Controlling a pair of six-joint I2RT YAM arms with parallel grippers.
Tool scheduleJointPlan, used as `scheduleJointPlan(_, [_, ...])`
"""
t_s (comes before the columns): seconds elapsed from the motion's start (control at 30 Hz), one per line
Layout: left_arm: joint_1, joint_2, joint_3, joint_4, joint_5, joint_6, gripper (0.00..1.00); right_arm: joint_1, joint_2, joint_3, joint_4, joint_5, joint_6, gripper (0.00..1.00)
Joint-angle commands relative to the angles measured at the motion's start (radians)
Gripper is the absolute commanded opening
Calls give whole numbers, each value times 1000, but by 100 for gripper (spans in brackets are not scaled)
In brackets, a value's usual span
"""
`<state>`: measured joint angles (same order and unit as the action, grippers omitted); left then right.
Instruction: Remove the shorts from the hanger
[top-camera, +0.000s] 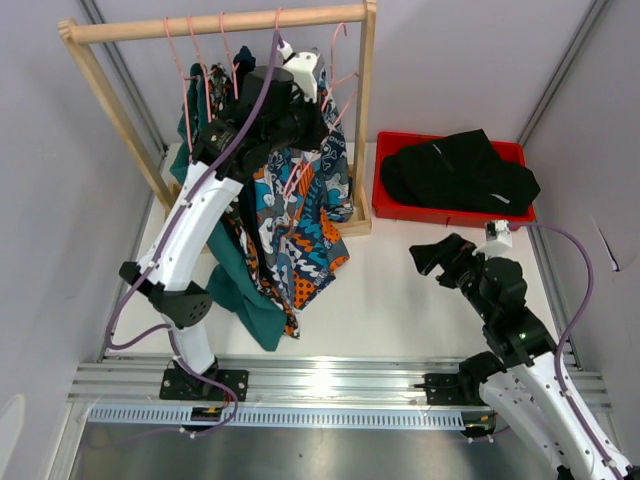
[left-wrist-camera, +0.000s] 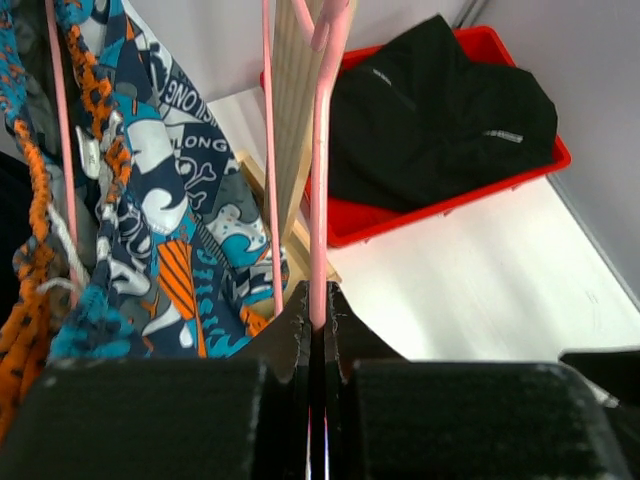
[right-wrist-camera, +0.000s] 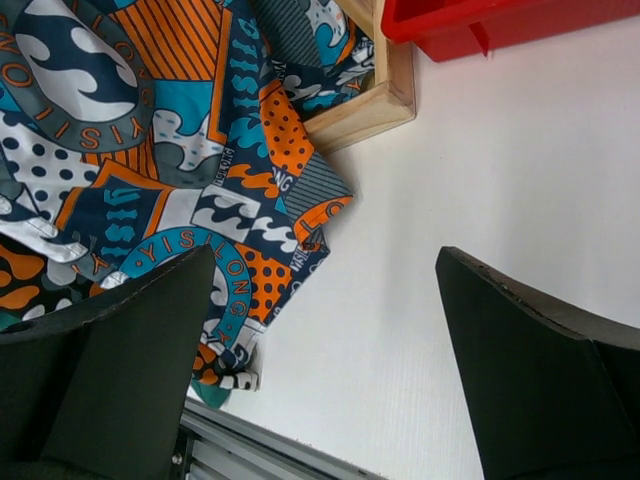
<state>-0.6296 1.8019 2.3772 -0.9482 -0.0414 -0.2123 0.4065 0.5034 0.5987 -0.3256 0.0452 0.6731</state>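
The blue-orange-white patterned shorts (top-camera: 300, 220) hang from pink hangers (top-camera: 345, 95) on the wooden rack (top-camera: 220, 22); they also show in the left wrist view (left-wrist-camera: 150, 200) and the right wrist view (right-wrist-camera: 150, 150). The teal-green shorts (top-camera: 245, 295) hang lower left, partly behind my left arm. The black shorts (top-camera: 460, 170) lie in the red bin (top-camera: 390, 205). My left gripper (left-wrist-camera: 320, 315) is up at the rack (top-camera: 318, 115), shut on a pink hanger wire (left-wrist-camera: 320, 180). My right gripper (top-camera: 440, 255) is open and empty above the table (right-wrist-camera: 325, 300), right of the patterned shorts.
The rack's wooden base (right-wrist-camera: 365, 110) sits next to the red bin (right-wrist-camera: 480, 25). The bin with the black shorts (left-wrist-camera: 440, 110) lies right of the rack. A metal rail (top-camera: 320, 385) runs along the near table edge. Grey walls close in both sides.
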Motion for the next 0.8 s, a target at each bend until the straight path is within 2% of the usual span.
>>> scheduleJointPlan(0.0, [10,0,72,143,-52,-48,0,6,-66,-16,-52,15,17,99])
scheduleJointPlan(0.3, [33,68,149,235,-84,-102,0,5,-226,-106,-161,18,60,99])
scheduleJointPlan(0.57, [91,187,189,261,-37,-150,0,5,-302,-99,-245,27,79,100])
scheduleJointPlan(0.63, [106,212,204,258,-14,-171,4,6,-315,-100,-262,28,83,100])
scheduleJointPlan(0.77, [130,251,211,269,26,-185,4,5,-347,-112,-276,15,106,99])
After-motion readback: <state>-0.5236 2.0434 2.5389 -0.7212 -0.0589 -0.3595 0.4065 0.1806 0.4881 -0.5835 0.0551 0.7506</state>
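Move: The empty pink hanger is already pinched in the left hand, its hook standing free above. The stretch of rail it is taken to lies about 12 cm ahead of that hand and 18 cm up, directly in line. The rack's right post stands about 12 cm ahead and 8 cm right; the blue patterned shorts hang about 5 cm ahead, 4 cm left and 15 cm below. From the right hand, that stretch of rail is some 26 cm ahead, 20 cm left and 36 cm up. The hanger, still pinched in the left hand, is lifted about 6 cm while edging forward, then carried on and lowered to its starting height, some 10 cm farther out, to bring the hook over the rail. The wrist rolls left side down and swings counter-clockwise, each about 10 degrees. The right hand, empty and wide open, draws back about 5 cm and sinks 4 cm. ##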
